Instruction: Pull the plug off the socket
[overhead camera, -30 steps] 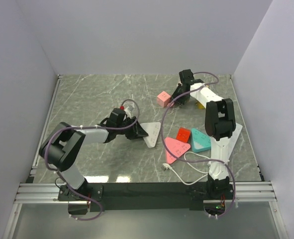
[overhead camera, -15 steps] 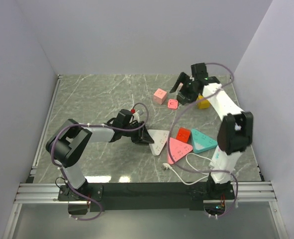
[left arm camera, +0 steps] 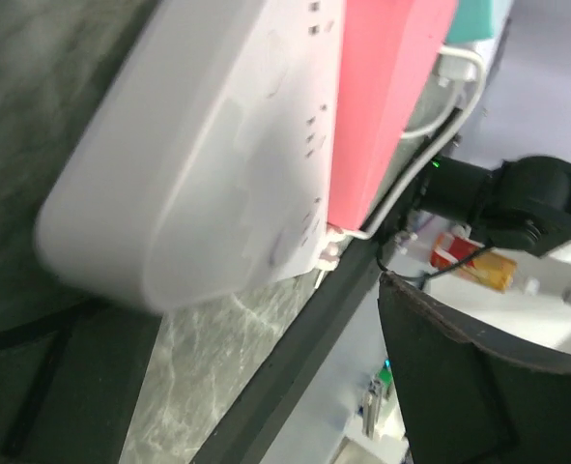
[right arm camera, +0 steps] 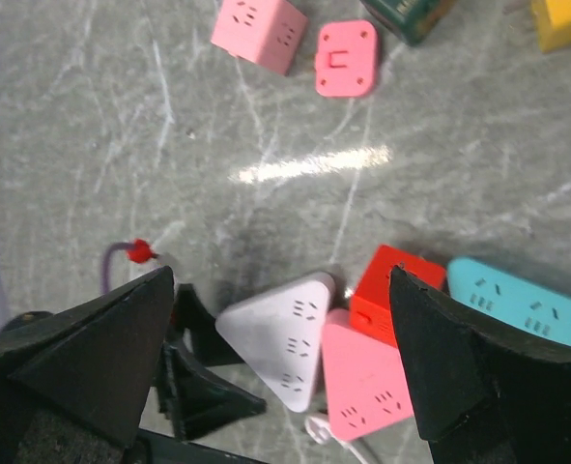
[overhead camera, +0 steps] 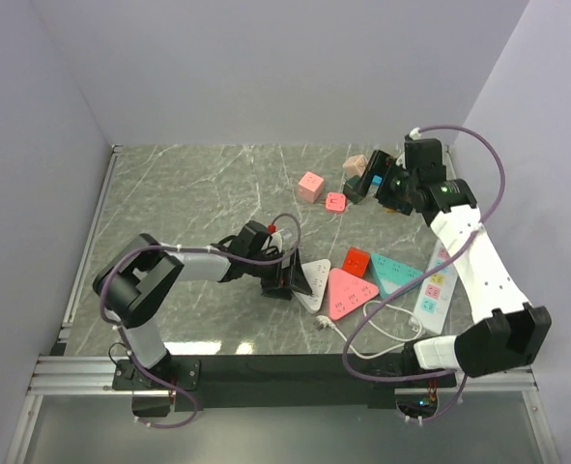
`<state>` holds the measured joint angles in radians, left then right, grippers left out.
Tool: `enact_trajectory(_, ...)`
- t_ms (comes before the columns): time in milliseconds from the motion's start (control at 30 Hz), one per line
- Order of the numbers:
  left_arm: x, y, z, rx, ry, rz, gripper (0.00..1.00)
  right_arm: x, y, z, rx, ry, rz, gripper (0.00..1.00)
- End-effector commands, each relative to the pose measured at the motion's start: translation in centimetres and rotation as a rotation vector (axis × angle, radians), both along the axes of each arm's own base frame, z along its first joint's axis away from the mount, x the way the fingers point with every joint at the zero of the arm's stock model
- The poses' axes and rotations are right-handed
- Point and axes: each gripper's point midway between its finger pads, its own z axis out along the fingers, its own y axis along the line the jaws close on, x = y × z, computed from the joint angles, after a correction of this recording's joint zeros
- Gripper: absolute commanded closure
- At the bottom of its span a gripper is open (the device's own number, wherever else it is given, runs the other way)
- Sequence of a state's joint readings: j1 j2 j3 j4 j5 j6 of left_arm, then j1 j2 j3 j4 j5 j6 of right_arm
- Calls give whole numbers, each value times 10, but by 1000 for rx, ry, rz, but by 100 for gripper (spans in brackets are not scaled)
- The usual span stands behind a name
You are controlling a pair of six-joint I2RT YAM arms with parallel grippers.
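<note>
The small pink plug (overhead camera: 335,202) (right arm camera: 346,58) lies loose on the marble table, a short gap from the pink cube socket (overhead camera: 311,186) (right arm camera: 257,29). My right gripper (overhead camera: 372,186) (right arm camera: 280,280) hangs open above the far right of the table, nothing between its fingers (right arm camera: 101,358). My left gripper (overhead camera: 287,280) (left arm camera: 237,387) is open low at the table's middle. Its fingers (right arm camera: 208,391) flank the left corner of the white triangular socket (overhead camera: 311,278) (left arm camera: 217,164) (right arm camera: 287,338) without clamping it.
The white triangle touches a pink triangular socket (overhead camera: 348,290) (right arm camera: 367,382). Close by are a red cube (overhead camera: 356,261), a teal strip (overhead camera: 396,274) and a white power strip (overhead camera: 438,285). A white cable with its plug (overhead camera: 326,324) trails near the front edge. More blocks (overhead camera: 355,164) sit at the back right.
The right gripper opened, left the pink plug on the table and withdrew to the right. The left gripper slid the white triangle rightward against the pink one, then opened.
</note>
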<state>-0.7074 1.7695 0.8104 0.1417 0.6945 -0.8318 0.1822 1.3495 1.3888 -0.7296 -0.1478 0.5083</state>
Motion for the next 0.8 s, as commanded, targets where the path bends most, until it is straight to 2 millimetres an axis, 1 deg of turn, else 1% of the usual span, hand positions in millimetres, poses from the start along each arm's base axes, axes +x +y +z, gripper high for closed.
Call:
enact_trajectory(0,-6,38,-37,244,-5,101,1,-18,-17,10,-64,-55,-18,2)
enact_trajectory(33,-1,37,-20,230,-59,116,0,-21,-19,12,-71,-74,-18,2)
enact_trajectory(67,2,39,-12,244,-91,131,0,-29,-23,14,-80,-96,-28,2)
enact_trajectory(100,2,41,-4,264,-112,137,1,-33,-25,14,-85,-111,-32,1)
enact_trajectory(133,9,44,12,269,-172,170,1,-36,-27,14,-90,-122,-38,1)
enact_trajectory(200,12,46,30,269,-208,189,0,-48,-31,12,-94,-140,-44,1)
enact_trajectory(233,9,53,37,290,-205,202,1,-52,-33,11,-95,-142,-49,1)
enact_trajectory(300,5,60,44,317,-201,212,1,-61,-36,9,-103,-144,-58,1)
enact_trajectory(333,-1,66,52,326,-199,217,0,-65,-37,8,-107,-139,-57,1)
enact_trajectory(367,2,73,56,357,-230,252,1,-70,-39,9,-107,-148,-63,1)
enact_trajectory(400,1,76,65,363,-262,268,1,-72,-41,9,-111,-150,-67,0)
enact_trajectory(433,2,81,86,329,-307,314,1,-74,-42,11,-116,-162,-68,0)
enact_trajectory(467,7,94,94,362,-348,378,1,-78,-44,10,-118,-173,-77,0)
enact_trajectory(500,7,97,107,333,-365,402,1,-81,-45,10,-118,-179,-77,0)
enact_trajectory(533,12,108,133,293,-429,482,1,-81,-45,11,-114,-195,-80,0)
enact_trajectory(567,19,118,145,289,-479,547,1,-85,-46,8,-115,-199,-77,0)
enact_trajectory(600,21,124,157,268,-511,584,1,-86,-46,6,-114,-202,-79,0)
enact_trajectory(633,20,132,178,222,-558,624,1,-86,-46,5,-114,-207,-79,0)
enact_trajectory(700,26,146,198,212,-628,691,0,-91,-47,1,-117,-212,-76,0)
enact_trajectory(733,25,153,210,189,-659,716,0,-92,-47,-1,-118,-212,-74,0)
enact_trajectory(767,26,159,215,194,-677,734,1,-94,-51,-1,-129,-221,-91,0)
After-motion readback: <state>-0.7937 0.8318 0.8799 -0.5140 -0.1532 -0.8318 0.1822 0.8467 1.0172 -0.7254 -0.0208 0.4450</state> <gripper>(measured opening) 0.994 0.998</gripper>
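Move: The white triangular socket lies just off the left hand's open fingers, about 3 cm to its right, barely ahead and 3 cm lower. From that hand the pink triangle is some 12 cm right and 2 cm back, the red cube 14 cm right and 6 cm ahead. From the raised right hand, the white socket is about 15 cm back, 12 cm left and 24 cm below; the green cube is roughly 14 cm ahead, 2 cm right and 23 cm lower. No new contact: the already open left hand leaves the white socket, first sliding left and then climbing ever faster, about 19 cm up and 13 cm left, while its fingers swing some 50 degrees from pointing right to forward-right. The right hand, also empty and open, draws back about 10 cm and 4 cm right at nearly the same height, away from the green cube. ##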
